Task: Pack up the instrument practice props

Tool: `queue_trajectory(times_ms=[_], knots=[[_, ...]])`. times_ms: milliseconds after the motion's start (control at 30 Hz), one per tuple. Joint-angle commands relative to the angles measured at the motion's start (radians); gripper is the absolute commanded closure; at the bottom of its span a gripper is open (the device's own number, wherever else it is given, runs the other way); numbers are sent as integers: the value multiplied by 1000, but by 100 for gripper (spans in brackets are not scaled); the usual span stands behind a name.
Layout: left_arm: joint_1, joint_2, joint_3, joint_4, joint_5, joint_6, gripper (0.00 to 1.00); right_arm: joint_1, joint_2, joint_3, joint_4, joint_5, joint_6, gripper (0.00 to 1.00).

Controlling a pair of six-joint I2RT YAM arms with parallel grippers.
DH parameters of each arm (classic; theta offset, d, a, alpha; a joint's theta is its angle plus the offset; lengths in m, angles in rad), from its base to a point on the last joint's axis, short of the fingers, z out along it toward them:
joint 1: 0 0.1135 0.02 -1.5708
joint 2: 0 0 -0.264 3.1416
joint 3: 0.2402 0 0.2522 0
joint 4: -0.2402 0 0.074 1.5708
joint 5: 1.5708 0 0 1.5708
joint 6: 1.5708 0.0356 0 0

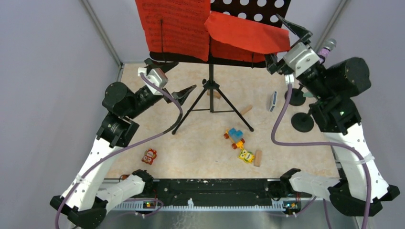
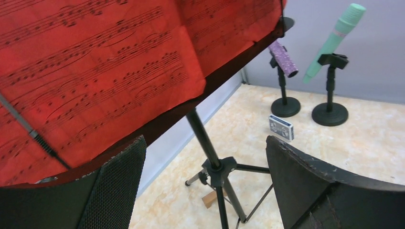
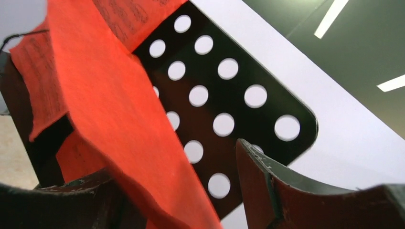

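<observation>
The black perforated music rack (image 1: 253,7) stands on its tripod (image 1: 211,90) at the back of the table. Red sheet-music pages (image 1: 176,26) rest on it, and one page (image 1: 248,33) curls forward on the right. My right gripper (image 1: 282,44) is raised at that page's right edge. Its jaws are apart, with the red page (image 3: 110,109) lying between them and over the left finger, in front of the rack (image 3: 229,105). My left gripper (image 2: 205,143) is open and empty, raised near the rack's lower edge beside the tripod pole. The purple microphone (image 2: 284,59) and the mint-green microphone (image 2: 334,40) sit in round-based holders (image 2: 285,107) (image 2: 329,114).
A small blue card box (image 1: 273,101) lies near the holders. Toy figures (image 1: 235,137) (image 1: 246,156) (image 1: 149,156) and wooden blocks (image 1: 258,157) (image 1: 246,109) are scattered on the beige table. Grey walls close in the left, right and back sides.
</observation>
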State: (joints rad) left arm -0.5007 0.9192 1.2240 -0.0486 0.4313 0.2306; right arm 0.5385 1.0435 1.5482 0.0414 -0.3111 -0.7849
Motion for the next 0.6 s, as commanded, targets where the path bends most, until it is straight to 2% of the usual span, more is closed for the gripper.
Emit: queue_trajectory(times_ms=[0, 100, 200, 267, 400, 500, 567], knots=[[-35, 45, 84, -55, 70, 30, 1, -6, 107, 269, -383, -110, 5, 40], [-81, 53, 88, -72, 23, 40, 1, -8, 139, 325, -413, -138, 19, 39], [-114, 61, 100, -82, 6, 33, 1, -8, 189, 412, -461, -156, 42, 42], [-128, 56, 102, -81, 2, 21, 1, -8, 210, 438, -467, -170, 58, 47], [-144, 35, 95, -53, 3, -34, 1, -8, 193, 385, -388, -158, 103, 56], [-156, 36, 97, 3, -3, -95, 1, -8, 170, 334, -303, -109, 148, 71], [-165, 57, 112, 39, -63, -160, 1, -8, 156, 303, -244, -59, 184, 75]])
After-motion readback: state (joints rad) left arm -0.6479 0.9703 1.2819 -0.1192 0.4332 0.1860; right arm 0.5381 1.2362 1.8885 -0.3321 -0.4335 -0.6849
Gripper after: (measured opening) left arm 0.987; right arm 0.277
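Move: The lifted, curled flap of the right red music sheet is already between the right hand's fingers, its middle some 5 cm left and 1 cm ahead at about hand height. Behind it, the bare right half of the perforated board is around 7 cm ahead, 5 cm left and 3 cm up. The right page clip sits about 10 cm below, 4 cm ahead and 3 cm left. From the left hand, the flap is roughly 19 cm right, 3 cm ahead and 12 cm up. The right fingers close from a bit over half open to about a quarter around the curled sheet, one finger above and the other beneath, as the hand reaches about 4 cm left and a little forward, rising briefly before sinking, and tips down some 15 degrees. The open left hand goes about 4 cm right, under the stand's sheets, and also back. ##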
